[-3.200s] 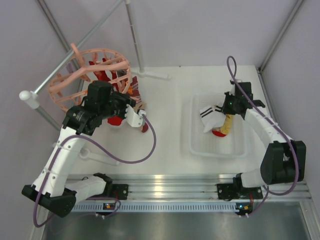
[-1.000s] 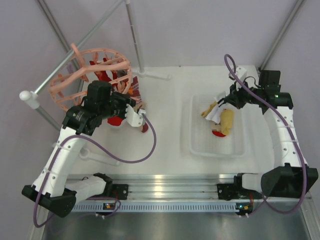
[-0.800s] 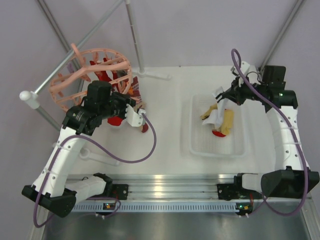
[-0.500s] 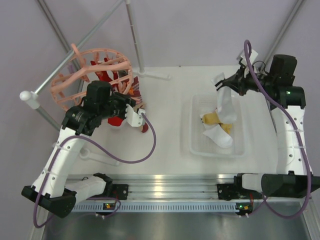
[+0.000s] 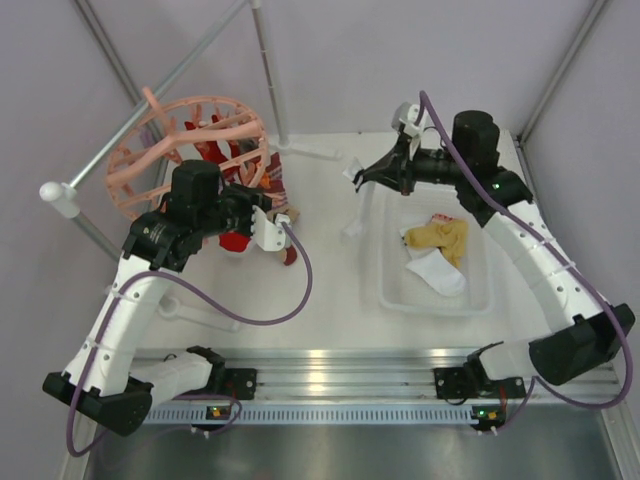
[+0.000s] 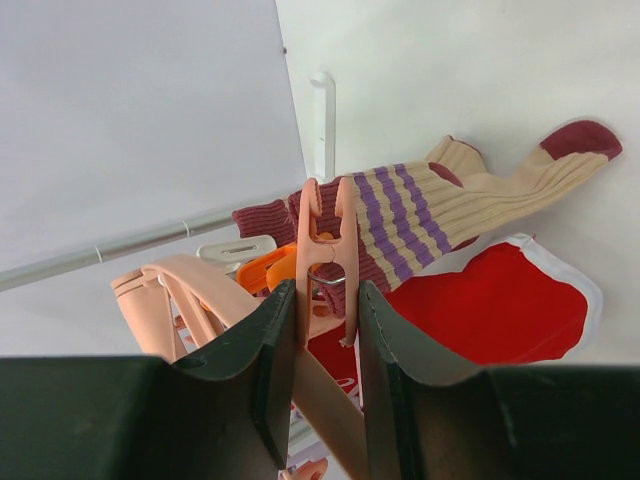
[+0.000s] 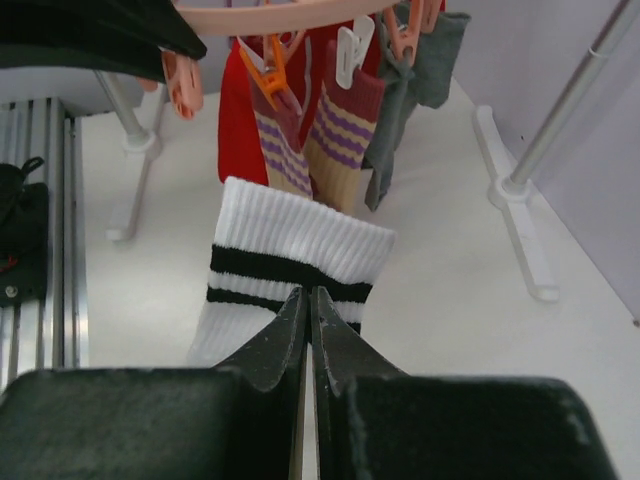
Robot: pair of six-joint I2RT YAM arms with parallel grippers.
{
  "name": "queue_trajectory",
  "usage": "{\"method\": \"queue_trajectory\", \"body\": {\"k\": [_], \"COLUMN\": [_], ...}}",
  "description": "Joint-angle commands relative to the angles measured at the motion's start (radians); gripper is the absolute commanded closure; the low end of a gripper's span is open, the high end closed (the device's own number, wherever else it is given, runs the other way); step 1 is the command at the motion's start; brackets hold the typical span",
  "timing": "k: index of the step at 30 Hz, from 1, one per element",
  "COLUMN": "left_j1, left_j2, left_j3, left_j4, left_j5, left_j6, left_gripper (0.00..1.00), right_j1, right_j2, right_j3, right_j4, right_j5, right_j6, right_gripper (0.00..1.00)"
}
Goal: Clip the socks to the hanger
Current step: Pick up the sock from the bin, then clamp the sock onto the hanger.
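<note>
The peach-pink hanger (image 5: 185, 150) hangs at the back left with red and red-and-beige socks (image 5: 235, 195) clipped under it. My left gripper (image 5: 262, 208) is shut on one peach clip (image 6: 325, 250) of the hanger, squeezing its two legs. A striped beige sock (image 6: 430, 205) and a red sock (image 6: 490, 310) hang behind it. My right gripper (image 5: 362, 178) is shut on the cuff of a white sock with black stripes (image 7: 290, 255), which dangles (image 5: 352, 215) left of the tray. The hanger's clips (image 7: 350, 50) show straight ahead in the right wrist view.
A white tray (image 5: 385, 290) at the right holds a mustard sock (image 5: 440, 235) and a white sock (image 5: 438, 272). A grey metal rail (image 5: 150, 110) carries the hanger, and its upright post (image 5: 268, 70) and foot (image 5: 305, 150) stand behind. An aluminium rail (image 5: 330, 385) runs along the near edge.
My right gripper has lifted the white striped sock out of the tray and carried it left, towards the hanger. The left arm has stayed where it was.
</note>
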Motion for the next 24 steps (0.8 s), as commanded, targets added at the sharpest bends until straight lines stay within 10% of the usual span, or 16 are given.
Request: {"method": "queue_trajectory", "body": {"k": [1,24], "left_j1": [-0.001,-0.001], "left_j2": [-0.011,-0.226], "left_j3": [0.001,-0.347], "left_j4": [0.014,0.381], "left_j5": [0.098,0.164], "left_j6": [-0.060,0.049], "left_gripper": [1.00,1.00], "right_j1": [0.073,0.222], "right_j2": [0.057,0.310], "right_j3": [-0.010,0.079], "right_j4": [0.231,0.321], "right_j5": [0.026,-0.207], "right_j6": [0.131,0.323], "right_gripper": [1.00,1.00]}}
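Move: About 18 cm to the right hand's left, some 5 cm back and roughly level, is the peach clip held in the left fingers; from the left hand its jaws lie some 2 cm ahead, 2 cm right and 2 cm below. The hanging striped socks are some 20 cm left of the right hand, 5 cm ahead and 12 cm lower; the red stocking hangs about 28 cm left, straight across and 13 cm below. Carrying the white sock still pinched near its black-striped cuff, the right hand sweeps about 11 cm left towards the peach clip, sinking some 6 cm and slowing, while turning counter-clockwise and tipping its fingers down. The left hand keeps its grip on the clip, easing back about 1 cm and tilting its fingertips up some 13 degrees. ##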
